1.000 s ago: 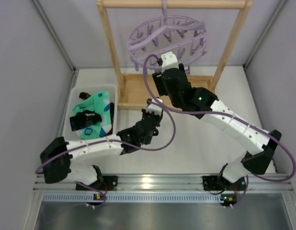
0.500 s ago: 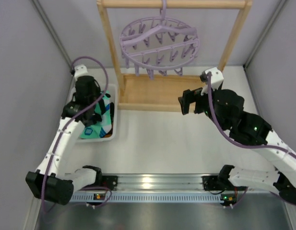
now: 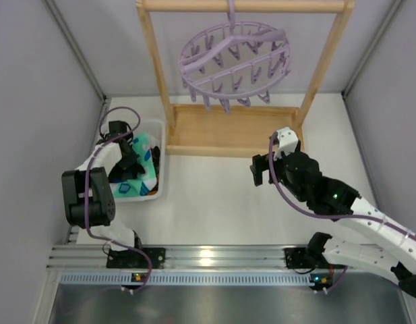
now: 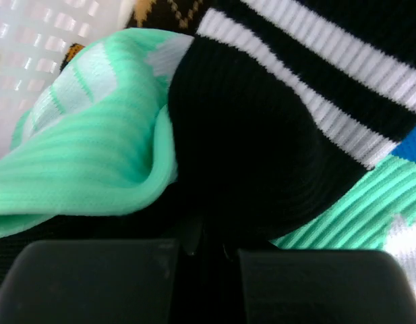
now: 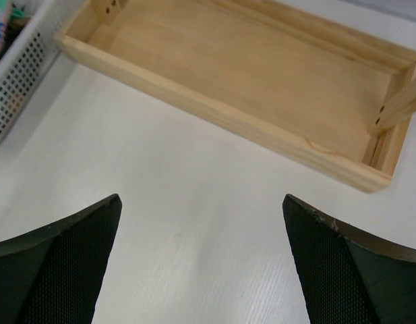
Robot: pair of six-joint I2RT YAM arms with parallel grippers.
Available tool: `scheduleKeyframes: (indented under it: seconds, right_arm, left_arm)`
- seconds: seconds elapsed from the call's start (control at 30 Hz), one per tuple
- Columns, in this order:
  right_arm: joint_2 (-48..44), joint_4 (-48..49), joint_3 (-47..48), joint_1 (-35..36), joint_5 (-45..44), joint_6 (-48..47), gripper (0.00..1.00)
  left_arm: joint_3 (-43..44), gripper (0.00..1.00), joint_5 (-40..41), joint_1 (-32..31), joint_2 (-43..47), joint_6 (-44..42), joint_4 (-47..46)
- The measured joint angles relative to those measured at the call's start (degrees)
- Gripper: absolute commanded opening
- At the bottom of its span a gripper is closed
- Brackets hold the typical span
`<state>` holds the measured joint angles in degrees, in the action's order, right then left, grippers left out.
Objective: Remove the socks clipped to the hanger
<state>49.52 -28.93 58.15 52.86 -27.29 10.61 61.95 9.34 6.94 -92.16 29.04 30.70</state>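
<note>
The lilac hanger (image 3: 234, 62) dangles from the wooden frame's top bar, and no socks show on its pegs. The socks (image 3: 141, 169) lie heaped in the white basket (image 3: 160, 135) at the left. My left gripper (image 3: 129, 162) is down among them and shut. Its wrist view is filled by a mint-green sock (image 4: 93, 148), a black sock (image 4: 261, 142) with white stripes and a scrap of tan diamond pattern (image 4: 168, 9), all just beyond the shut left gripper (image 4: 208, 244). My right gripper (image 3: 263, 169) hovers open over bare table, and nothing lies inside the right gripper (image 5: 201, 216).
The light wooden frame (image 3: 154, 74) stands at the back on a shallow box base (image 5: 248, 88), just ahead of my right gripper. The basket's perforated wall (image 5: 19, 74) is to the left of that base. Grey walls close in both sides.
My right gripper has let go, opened wide and pulled back from the hanger to the table in front of the frame. My left arm swung over to the basket. The hanger rocked.
</note>
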Motion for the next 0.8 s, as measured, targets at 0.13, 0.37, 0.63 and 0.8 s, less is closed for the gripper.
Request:
scheduleKeyframes:
  seconds: [0.13,0.37,0.63,0.8]
  right_arm:
    - [-2.3,0.9,-7.2,-2.1,2.4,1.7,0.99]
    - [-6.6,1.9,-8.0,-5.1,4.0,2.0,0.99]
    - [-6.6,1.9,-8.0,-7.0,4.5,2.2,0.99]
    - [-6.6,1.4,-8.0,-8.5,3.8,2.7,0.99]
  left_arm:
    - [-3.5,0.0,1.6,0.0,-0.1,4.5,-4.4]
    - [-4.9,0.66,1.7,0.0,5.1,5.2,-5.4]
    - [-1.3,0.98,-0.2,0.0,17.9,0.3,-1.2]
    - [1.2,0.98,-3.0,0.0,25.3,-3.7,2.1]
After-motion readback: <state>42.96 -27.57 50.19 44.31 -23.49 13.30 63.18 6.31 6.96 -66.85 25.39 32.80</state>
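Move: The left hand, fingers shut on the last black sock, is already down inside the white basket. The sock's middle lies about 1 cm ahead and 1 cm below, the basket's middle some 3 cm to the right. The mint sock spreads about 5 cm right and 3 cm back, the brown sock some 8 cm ahead, and the frame's left post 16 cm right and 8 ahead. From the right hand the black sock lies roughly 46 cm left, 13 ahead and 25 below. Letting go of the black sock on the pile in the basket, the left hand first dips 1 or 2 cm with fingers still shut, then opens them wide while rising straight up, ending about 14 cm higher with the fingertips tilted some 25 degrees forward. The empty, open right hand sinks a few centimetres, then drifts about 3 cm right, away from the basket. ##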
